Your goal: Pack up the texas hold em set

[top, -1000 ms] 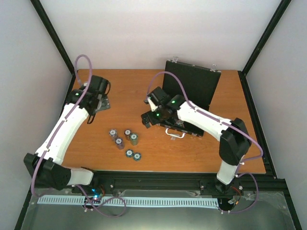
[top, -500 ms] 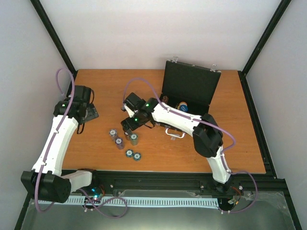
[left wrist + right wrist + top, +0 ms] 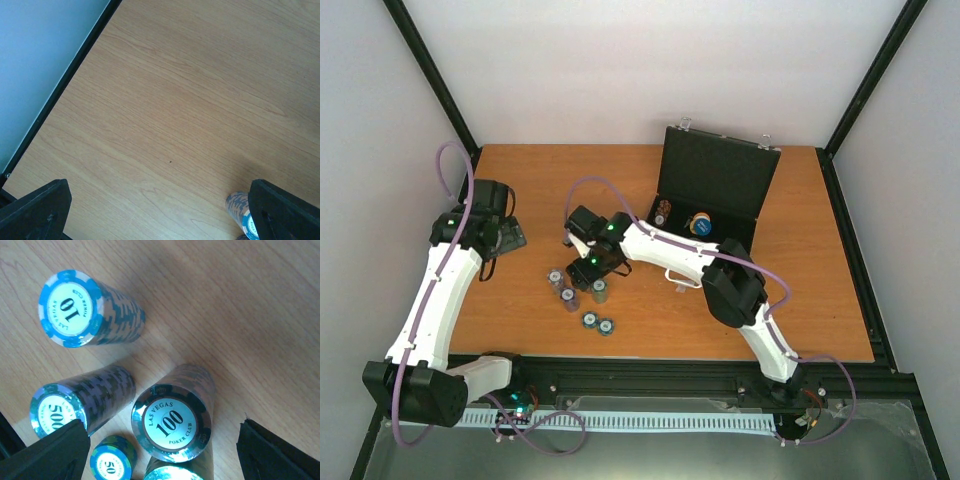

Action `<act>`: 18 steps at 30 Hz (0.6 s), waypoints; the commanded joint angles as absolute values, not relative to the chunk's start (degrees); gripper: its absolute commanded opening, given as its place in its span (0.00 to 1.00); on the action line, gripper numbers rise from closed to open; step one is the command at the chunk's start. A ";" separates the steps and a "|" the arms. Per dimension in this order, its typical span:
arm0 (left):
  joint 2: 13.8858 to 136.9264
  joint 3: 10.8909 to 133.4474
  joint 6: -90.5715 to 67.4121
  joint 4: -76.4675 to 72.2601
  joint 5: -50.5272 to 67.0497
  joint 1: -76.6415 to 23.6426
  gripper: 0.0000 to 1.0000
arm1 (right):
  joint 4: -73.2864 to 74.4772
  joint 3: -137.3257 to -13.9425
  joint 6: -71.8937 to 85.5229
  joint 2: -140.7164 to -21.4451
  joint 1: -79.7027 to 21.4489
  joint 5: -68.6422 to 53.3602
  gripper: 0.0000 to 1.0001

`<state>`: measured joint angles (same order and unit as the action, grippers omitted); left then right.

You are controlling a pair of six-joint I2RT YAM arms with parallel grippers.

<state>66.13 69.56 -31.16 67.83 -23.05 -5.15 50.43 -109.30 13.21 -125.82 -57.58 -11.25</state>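
Observation:
The black case (image 3: 720,180) stands open at the back right. A small chip stack (image 3: 661,215) and a blue round disc (image 3: 700,225) lie in it. Several poker chip stacks (image 3: 569,297) stand on the wood in front of the left arm. My right gripper (image 3: 588,264) hangs over them, open. In the right wrist view the "100" stack (image 3: 171,422) stands between the fingers (image 3: 55,455) with a gap on each side, and my right gripper (image 3: 165,452) touches nothing. My left gripper (image 3: 508,238) is open at the left, empty (image 3: 160,215), with one stack (image 3: 239,206) beside its right finger.
Around the "100" stack stand a "10" stack (image 3: 70,308), a "500" stack (image 3: 55,407) and a short "50" stack (image 3: 112,460). The case's silver handle (image 3: 685,280) points toward me. A black frame rail (image 3: 75,75) borders the table's left edge.
My right arm has swung left from the case to above the chip stacks, and its jaws have narrowed a little. My left arm drew back to the left, then stayed still.

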 commanded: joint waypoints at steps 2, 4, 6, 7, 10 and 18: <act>64.71 69.61 -29.88 67.07 -22.66 -4.92 1.00 | 52.00 -110.55 13.04 -127.99 -58.32 -10.84 0.79; 64.38 69.52 -29.88 66.93 -22.37 -4.88 1.00 | 51.95 -110.58 12.81 -128.47 -58.35 -10.69 0.76; 64.02 69.52 -29.88 66.76 -22.33 -4.90 1.00 | 51.50 -110.55 12.72 -128.87 -58.36 -10.88 0.73; 63.85 69.44 -29.81 66.65 -22.25 -4.87 1.00 | 51.05 -110.49 12.68 -129.09 -58.36 -10.80 0.72; 63.60 69.28 -29.71 66.40 -21.92 -4.93 1.00 | 50.46 -111.21 12.00 -129.81 -58.43 -9.54 0.70; 63.63 68.69 -29.54 65.66 -20.89 -4.90 1.00 | 50.49 -112.95 10.59 -131.22 -58.42 -7.18 0.58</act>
<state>64.38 68.77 -30.72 66.98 -21.76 -5.15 51.09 -111.24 11.57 -130.13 -57.71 -8.78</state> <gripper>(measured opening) 0.997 0.603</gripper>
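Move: The 100 chip stack stands almost under the right hand, about 1 cm to its left and level with it fore and aft, its middle some 6 cm below. The green chip stack is roughly 2 cm back and 2 cm to the right of the hand. The 500 stack lies about 4 cm back and 5 cm left of the hand, and the 10 stack about 8 cm straight left. From the left hand, the 100 stack is some 18 cm right, 1 cm back and 19 cm below. The right hand sinks about 3 cm almost straight down over the 100 chip stack, bringing its fingertips down on either side of the stack's top, and eases about 1 cm forward as the descent runs out. All the while its fingers draw in from wide open to a little over half open, ending with the stack between them and one finger very near its edge; whether they touch it yet can't be seen, and the wrist tilts barely 5 degrees. ##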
